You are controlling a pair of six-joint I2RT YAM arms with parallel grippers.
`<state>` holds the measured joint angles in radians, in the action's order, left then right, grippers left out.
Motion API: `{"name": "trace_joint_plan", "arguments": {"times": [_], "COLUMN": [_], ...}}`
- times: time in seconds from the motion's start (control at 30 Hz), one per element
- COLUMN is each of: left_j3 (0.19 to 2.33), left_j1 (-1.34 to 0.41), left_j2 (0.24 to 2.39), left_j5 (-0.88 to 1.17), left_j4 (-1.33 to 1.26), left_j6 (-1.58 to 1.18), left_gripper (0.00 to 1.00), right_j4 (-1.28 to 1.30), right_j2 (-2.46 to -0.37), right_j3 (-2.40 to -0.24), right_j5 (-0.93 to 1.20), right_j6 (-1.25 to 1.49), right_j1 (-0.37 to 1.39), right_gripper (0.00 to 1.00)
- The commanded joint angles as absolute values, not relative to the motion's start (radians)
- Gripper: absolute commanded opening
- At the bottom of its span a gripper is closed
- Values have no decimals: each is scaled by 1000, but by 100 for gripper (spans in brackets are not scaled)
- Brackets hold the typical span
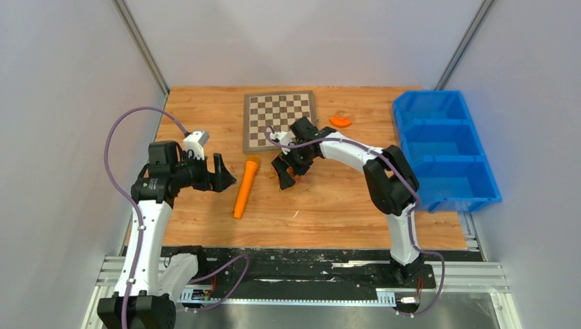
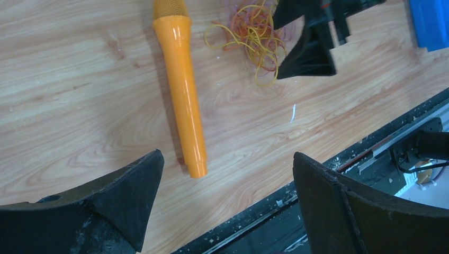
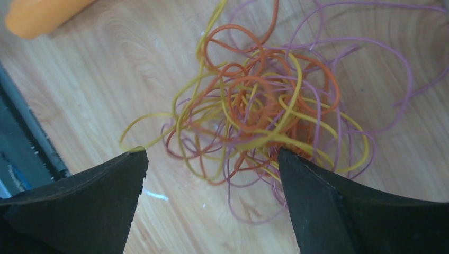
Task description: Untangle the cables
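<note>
The cables point(image 3: 259, 111) are thin yellow, orange-red and purple wires in one loose tangle on the wooden table. My right gripper point(image 3: 212, 153) hangs open right over the tangle's near edge, with one fingertip point(image 3: 296, 174) against the strands and nothing pinched. In the top view that gripper point(image 1: 291, 171) covers the tangle. My left gripper point(image 2: 227, 156) is open and empty, back from the cables point(image 2: 254, 34) and over the left part of the table. In the top view the left gripper point(image 1: 226, 177) is just left of the orange stick.
An orange microphone-shaped stick point(image 1: 245, 186) lies between the two grippers. A chessboard point(image 1: 281, 120) and a small orange piece point(image 1: 340, 121) sit at the back. Blue bins point(image 1: 445, 147) stand along the right edge. A black rail point(image 2: 370, 148) runs along the table front.
</note>
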<state>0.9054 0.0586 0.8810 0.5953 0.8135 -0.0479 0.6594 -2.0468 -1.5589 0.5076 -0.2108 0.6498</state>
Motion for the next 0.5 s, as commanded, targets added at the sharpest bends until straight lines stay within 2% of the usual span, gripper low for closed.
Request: {"name": "trace_joint_plan", "arguments": {"times": [0.0, 0.07, 0.23, 0.27, 0.3, 0.47], "left_j3": [899, 883, 838, 835, 828, 808], "left_j1": [54, 55, 52, 48, 44, -50], "left_j2": [874, 864, 868, 874, 883, 931], "left_j5": [650, 653, 722, 735, 760, 823], "left_j4": [744, 717, 638, 614, 602, 461], "left_j6": [-70, -76, -104, -102, -100, -92], "left_gripper": [100, 100, 100, 99, 98, 97], "right_j4": [600, 597, 601, 600, 602, 750], "right_j2": [-2122, -2141, -2058, -2015, -1967, -1784], "right_j3": [-1617, -1621, -1565, -1536, -1512, -1472], "right_j5": [435, 411, 455, 493, 544, 864], "right_j6": [-176, -178, -227, -239, -258, -435], "right_j1": [665, 666, 664, 664, 663, 663], "right_gripper": [98, 78, 13, 4, 0, 0]}}
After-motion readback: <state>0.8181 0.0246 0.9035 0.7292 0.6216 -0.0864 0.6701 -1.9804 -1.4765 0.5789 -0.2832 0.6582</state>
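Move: The tangle of cables lies right at the right hand's open fingers, its middle about 1 cm ahead, 2 cm left and 4 cm below. From that hand the orange microphone lies some 12 cm left and 3 cm back, the chessboard about 18 cm ahead and 3 cm left, both some 4 cm lower. From the left hand the tangle is roughly 7 cm ahead, 15 cm right and 18 cm down. Right hand dips about 3 cm, pinches the cables, draws back and up some 4 cm; left hand edges right. ##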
